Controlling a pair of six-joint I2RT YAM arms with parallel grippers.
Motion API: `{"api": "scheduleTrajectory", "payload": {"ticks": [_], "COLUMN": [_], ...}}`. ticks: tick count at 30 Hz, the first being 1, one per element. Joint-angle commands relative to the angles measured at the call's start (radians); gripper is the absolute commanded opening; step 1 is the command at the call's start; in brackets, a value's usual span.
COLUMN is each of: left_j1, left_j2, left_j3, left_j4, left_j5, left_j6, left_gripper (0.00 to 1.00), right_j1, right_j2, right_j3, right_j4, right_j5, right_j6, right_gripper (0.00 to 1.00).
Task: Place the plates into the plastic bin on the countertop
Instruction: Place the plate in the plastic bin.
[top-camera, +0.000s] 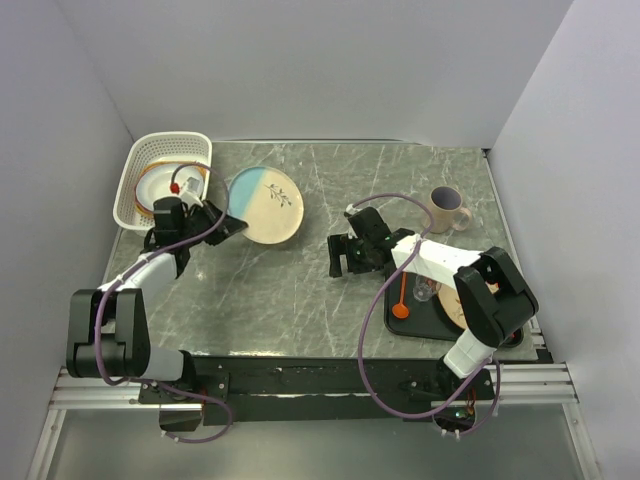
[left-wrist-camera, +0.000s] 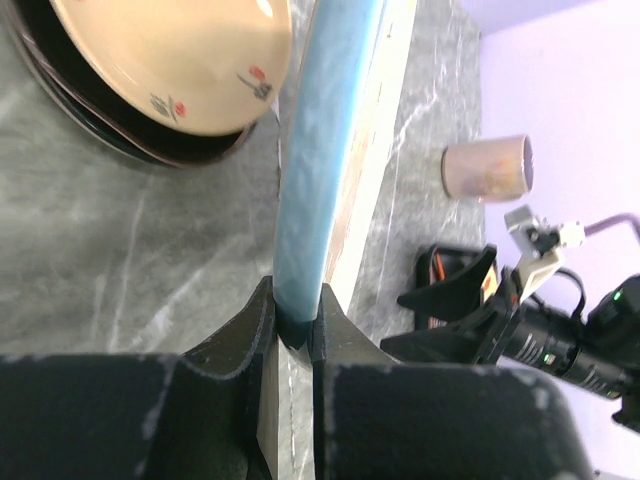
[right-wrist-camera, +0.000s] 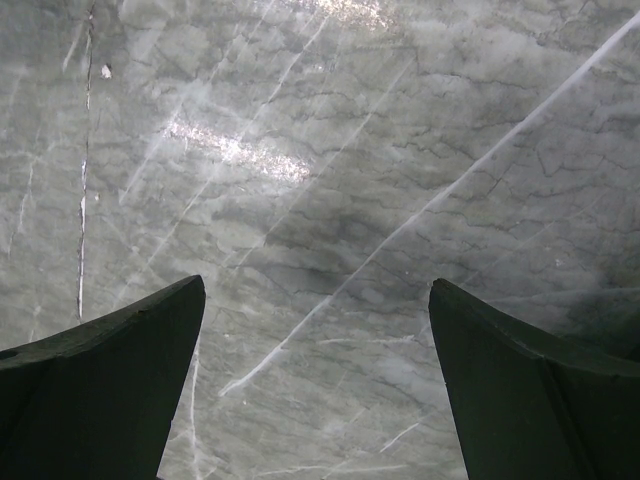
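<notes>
A blue-and-cream plate (top-camera: 266, 204) with a sprig is held up just right of the white lattice plastic bin (top-camera: 135, 170). My left gripper (top-camera: 218, 224) is shut on this plate's near-left rim. In the left wrist view the plate (left-wrist-camera: 320, 150) shows edge-on, running up from between the jaws of the left gripper (left-wrist-camera: 297, 320). The bin holds a white plate on top of a reddish dish and a yellow woven piece. My right gripper (top-camera: 343, 262) hovers open over the bare countertop (top-camera: 300, 290). Between the right gripper (right-wrist-camera: 315, 290) fingers, only grey marble shows.
A pinkish mug (top-camera: 447, 208) stands at the back right. A black tray (top-camera: 420, 325) at the front right carries an orange spoon (top-camera: 401, 300) and a plate partly hidden by the right arm. A cream flowered plate (left-wrist-camera: 170, 60) lies on darker plates.
</notes>
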Motion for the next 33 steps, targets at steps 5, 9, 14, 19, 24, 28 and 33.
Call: {"api": "scheduleTrajectory", "payload": {"ticks": [5,9,14,19,24,28,33], "left_j1": [0.086,0.119,0.153,0.192,0.227,0.250,0.284], "left_j2": [-0.034,-0.024,-0.007,0.007,0.016,0.022,0.027], "left_j3": [0.058,0.069,0.086,0.089,0.090,0.086,0.071], "left_j4": [0.279,0.294,0.323,0.356,0.382,0.400,0.435], "left_j5": [0.076,0.065,0.057,0.050,0.039,0.030,0.019], "left_j6": [-0.099,-0.115,-0.147,-0.182,-0.207,-0.220,-0.248], "left_gripper": [0.01,0.01,0.01,0.01,0.01,0.01,0.01], "right_j1": [-0.006,-0.007,-0.012,-0.010,-0.015,-0.019,-0.025], "right_j2": [0.010,0.013,0.041,0.050,0.050,0.050,0.059], "right_j3": [-0.002,-0.004,0.007,0.010,0.013,0.011,0.017], "right_j4": [0.026,0.032,0.022,0.027,0.027,0.029,0.027], "right_j5": [0.012,0.021,0.020,0.021,0.025,0.023,0.017], "right_j6": [0.001,0.004,0.010,0.008,0.007,0.004,0.002], "right_gripper": [1.00,1.00,1.00,1.00,1.00,1.00,1.00]}}
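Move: The bin, where the blue-and-cream plate pinched in the left fingers is being taken, has its middle about 20 cm to that hand's left, 13 cm farther out and 10 cm lower. The small stacked plates are some 10 cm ahead of the left hand, 3 cm to its right and 13 cm below. The white dish inside the bin is roughly 18 cm left, 12 cm out and 11 cm down. From the right hand the bin lies about 43 cm left and 18 cm ahead, roughly level. The blue-and-cream plate, still pinched by its blue edge, is carried level-handedly towards the bin by the left arm: about 10 cm left, with some 4 cm forward and a 3 cm rise along the way. The wrist swings it roughly 20 degrees counter-clockwise as it leaves the space over the small stacked plates, the grip unchanged. ##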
